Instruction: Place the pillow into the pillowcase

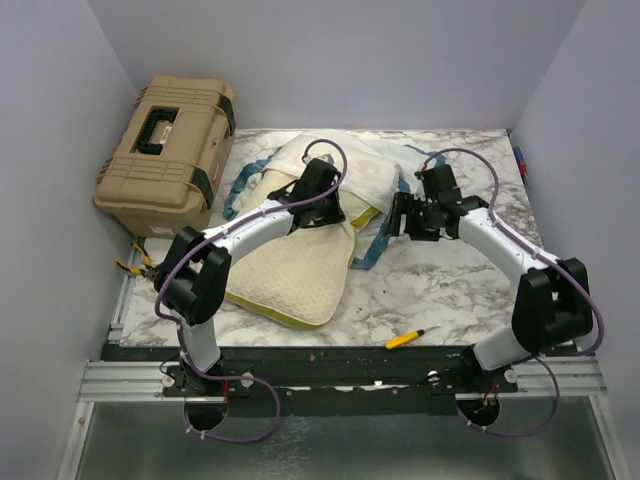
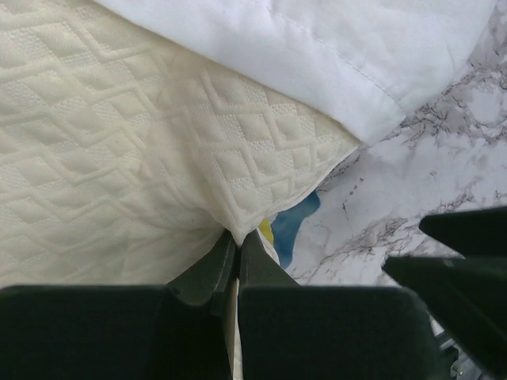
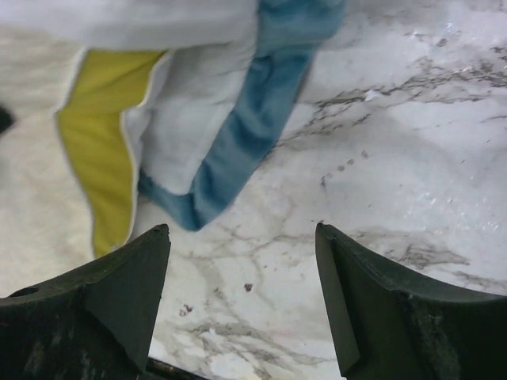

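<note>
The cream quilted pillow (image 1: 290,275) lies on the marble table, and its far end goes under the pillowcase (image 1: 350,170), whose white inside faces up. My left gripper (image 1: 318,205) is shut, pinching a fold of the pillow (image 2: 119,158) at its right side, just below the white pillowcase (image 2: 317,55). My right gripper (image 1: 405,215) stands open over bare marble with nothing between its fingers. In the right wrist view, my right gripper (image 3: 242,229) is a little short of the pillowcase's blue ruffled trim (image 3: 245,134) and the pillow's mustard band (image 3: 103,158).
A tan toolbox (image 1: 170,150) sits at the back left. A yellow-handled tool (image 1: 410,338) lies near the front edge, and pliers (image 1: 135,262) lie at the left edge. Walls close in the table on three sides.
</note>
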You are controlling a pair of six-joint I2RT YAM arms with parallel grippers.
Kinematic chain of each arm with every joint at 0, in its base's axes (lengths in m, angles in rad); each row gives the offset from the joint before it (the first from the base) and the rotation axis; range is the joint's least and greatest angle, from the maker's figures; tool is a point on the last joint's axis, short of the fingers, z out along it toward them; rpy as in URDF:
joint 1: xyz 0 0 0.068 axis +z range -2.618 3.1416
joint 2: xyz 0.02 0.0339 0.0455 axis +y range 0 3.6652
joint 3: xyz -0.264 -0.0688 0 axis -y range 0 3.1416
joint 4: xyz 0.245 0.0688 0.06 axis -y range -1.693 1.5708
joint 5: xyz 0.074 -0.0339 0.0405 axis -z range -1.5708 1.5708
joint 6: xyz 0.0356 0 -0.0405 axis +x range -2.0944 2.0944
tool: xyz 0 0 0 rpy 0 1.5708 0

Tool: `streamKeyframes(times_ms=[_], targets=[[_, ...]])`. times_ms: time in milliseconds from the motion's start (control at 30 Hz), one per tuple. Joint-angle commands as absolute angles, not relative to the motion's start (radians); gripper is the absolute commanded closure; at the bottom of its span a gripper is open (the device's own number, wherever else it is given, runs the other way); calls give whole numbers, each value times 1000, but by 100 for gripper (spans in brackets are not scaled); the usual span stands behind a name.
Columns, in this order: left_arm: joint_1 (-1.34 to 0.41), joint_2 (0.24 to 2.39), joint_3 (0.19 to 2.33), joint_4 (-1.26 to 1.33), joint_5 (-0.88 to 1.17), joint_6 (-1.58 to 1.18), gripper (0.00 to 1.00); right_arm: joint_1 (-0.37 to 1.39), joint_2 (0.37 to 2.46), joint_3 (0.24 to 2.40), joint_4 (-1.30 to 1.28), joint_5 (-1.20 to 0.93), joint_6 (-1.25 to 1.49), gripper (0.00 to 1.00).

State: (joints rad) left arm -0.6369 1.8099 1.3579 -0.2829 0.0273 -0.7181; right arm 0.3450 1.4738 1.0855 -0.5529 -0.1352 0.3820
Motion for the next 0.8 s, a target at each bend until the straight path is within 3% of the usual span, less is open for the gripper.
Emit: streamKeyframes(times_ms=[0,300,333,433,533,600,767], targets=[[-635,1792,1367,-242,74,-727,100,278,1603,1079,-427,-214,412,22],[-635,1787,1364,-240,85,-742,100,272,1909,1184,-225,-326,468,29],[-635,1786,1364,-238,87,-742,100,273,1926,1186,-201,-356,472,36],[-635,1788,1374,-235,92,-743,100,274,1935,1184,-168,-456,477,75],[-635,1810,1401,-229,94,-749,100,285,1860,1138,-170,-546,483,94],[-635,1841,1441,-225,99,-753,100,299,1787,1105,-208,-610,468,100],[-638,1931,1562,-223,96,-777,100,390,1642,1059,-377,-784,396,100]])
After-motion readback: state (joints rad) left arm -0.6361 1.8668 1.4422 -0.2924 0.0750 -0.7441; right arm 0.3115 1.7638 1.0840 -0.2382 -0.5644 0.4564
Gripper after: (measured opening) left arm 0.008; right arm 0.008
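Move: The blue-hemmed edge of the pillowcase's mouth lies about 5 cm ahead of the open right hand, 5 cm to its left and some 9 cm below. From the right hand, the pillow's yellow edging is roughly 5 cm ahead and 9 cm left, 6 cm down; the upper flap's corner is about 10 cm ahead and 3 cm left, also 6 cm down. From the left hand, already pinching the pillow's cover, that hem lies about 8 cm right, 4 cm ahead and 8 cm below. The open right hand dives about 8 cm down and 7 cm forward to the pillowcase's mouth beside the pillow, bears left, shuts on the cloth at its hemmed edge, then carries it up, back and left towards the left hand, its left side rolling up some 20 degrees. The left hand keeps its pinch on the pillow's cover and stays almost in place, only at the end easing 1 to 2 cm to the right and slightly forward. ##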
